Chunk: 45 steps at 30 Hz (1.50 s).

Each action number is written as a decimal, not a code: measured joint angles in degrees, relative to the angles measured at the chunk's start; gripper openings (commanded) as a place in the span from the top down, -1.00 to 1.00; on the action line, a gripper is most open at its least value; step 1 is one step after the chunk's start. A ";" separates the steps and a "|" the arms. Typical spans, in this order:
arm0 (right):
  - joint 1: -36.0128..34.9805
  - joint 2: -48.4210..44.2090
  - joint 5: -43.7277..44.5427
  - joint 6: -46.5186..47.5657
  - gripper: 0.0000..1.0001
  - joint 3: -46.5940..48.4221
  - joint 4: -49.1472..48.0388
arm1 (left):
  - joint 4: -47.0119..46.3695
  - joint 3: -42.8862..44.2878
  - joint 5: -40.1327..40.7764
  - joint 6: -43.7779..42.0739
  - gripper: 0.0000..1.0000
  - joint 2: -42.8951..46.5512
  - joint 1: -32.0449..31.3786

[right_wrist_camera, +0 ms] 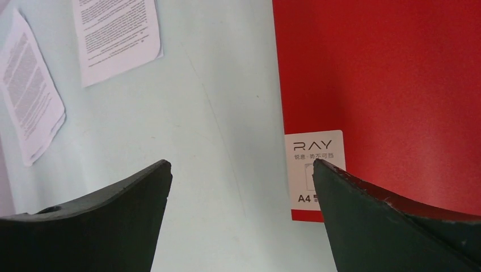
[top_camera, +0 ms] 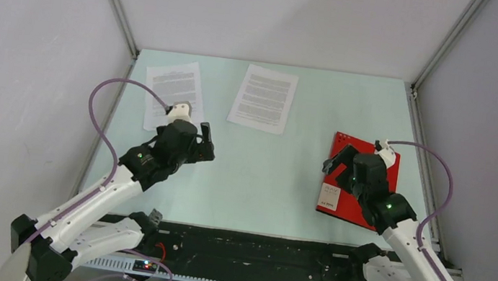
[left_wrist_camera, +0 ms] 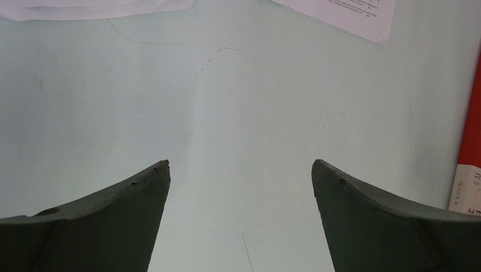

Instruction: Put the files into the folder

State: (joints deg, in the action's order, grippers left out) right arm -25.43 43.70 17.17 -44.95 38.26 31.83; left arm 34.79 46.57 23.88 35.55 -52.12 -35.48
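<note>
Two files lie flat at the back of the table, one on the left point(top_camera: 174, 94) and one nearer the middle point(top_camera: 263, 98). The red folder point(top_camera: 347, 203) lies closed at the right, its white label point(top_camera: 330, 193) toward the near edge. My left gripper point(top_camera: 204, 142) is open and empty over bare table, near the left file. My right gripper point(top_camera: 338, 161) is open and empty above the folder's left edge. In the right wrist view the folder point(right_wrist_camera: 385, 73) and its label point(right_wrist_camera: 315, 164) lie by the right fingertip, with both files point(right_wrist_camera: 116, 31) point(right_wrist_camera: 31, 102) beyond.
The pale green table point(top_camera: 263, 179) is walled by grey panels on the left, back and right. In the left wrist view, the edges of the files point(left_wrist_camera: 346, 11) point(left_wrist_camera: 102, 7) show at the top and the folder's edge point(left_wrist_camera: 471, 141) at the right.
</note>
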 measured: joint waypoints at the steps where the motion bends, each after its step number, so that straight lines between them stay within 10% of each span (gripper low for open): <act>1: 0.15 -0.28 -0.37 -0.20 -0.99 0.00 0.04 | 0.02 0.00 -0.04 0.00 -0.99 0.02 0.00; 45: 10.10 -33.59 -14.93 -32.28 -0.98 -28.39 8.61 | -0.20 3.61 -12.96 -4.13 -0.99 -8.02 5.27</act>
State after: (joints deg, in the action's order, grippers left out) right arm -15.33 10.11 2.24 -77.23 9.87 40.45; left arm 34.59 50.17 10.92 31.42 -60.14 -30.22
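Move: Below the right hand's right side lies the red folder: its middle is about 8 cm ahead, 13 cm to the right and 14 cm down, and its white label is roughly 5 cm to the right, level fore and aft, 14 cm below. The nearer text sheets lie some 37 cm ahead and 24 cm left, 15 cm lower. From the left hand, the folder's middle is about 52 cm right, 7 cm ahead and 16 cm down. Sinking about 11 cm while drawing back some 7 cm, the open right hand comes down by the folder's near edge beside the labelled corner. It rolls roughly 30 degrees, left side up, swings nearly 20 degrees clockwise and tips down about 10; contact can't be seen. The left hand, also open, eases about 2 cm right and slightly down. ##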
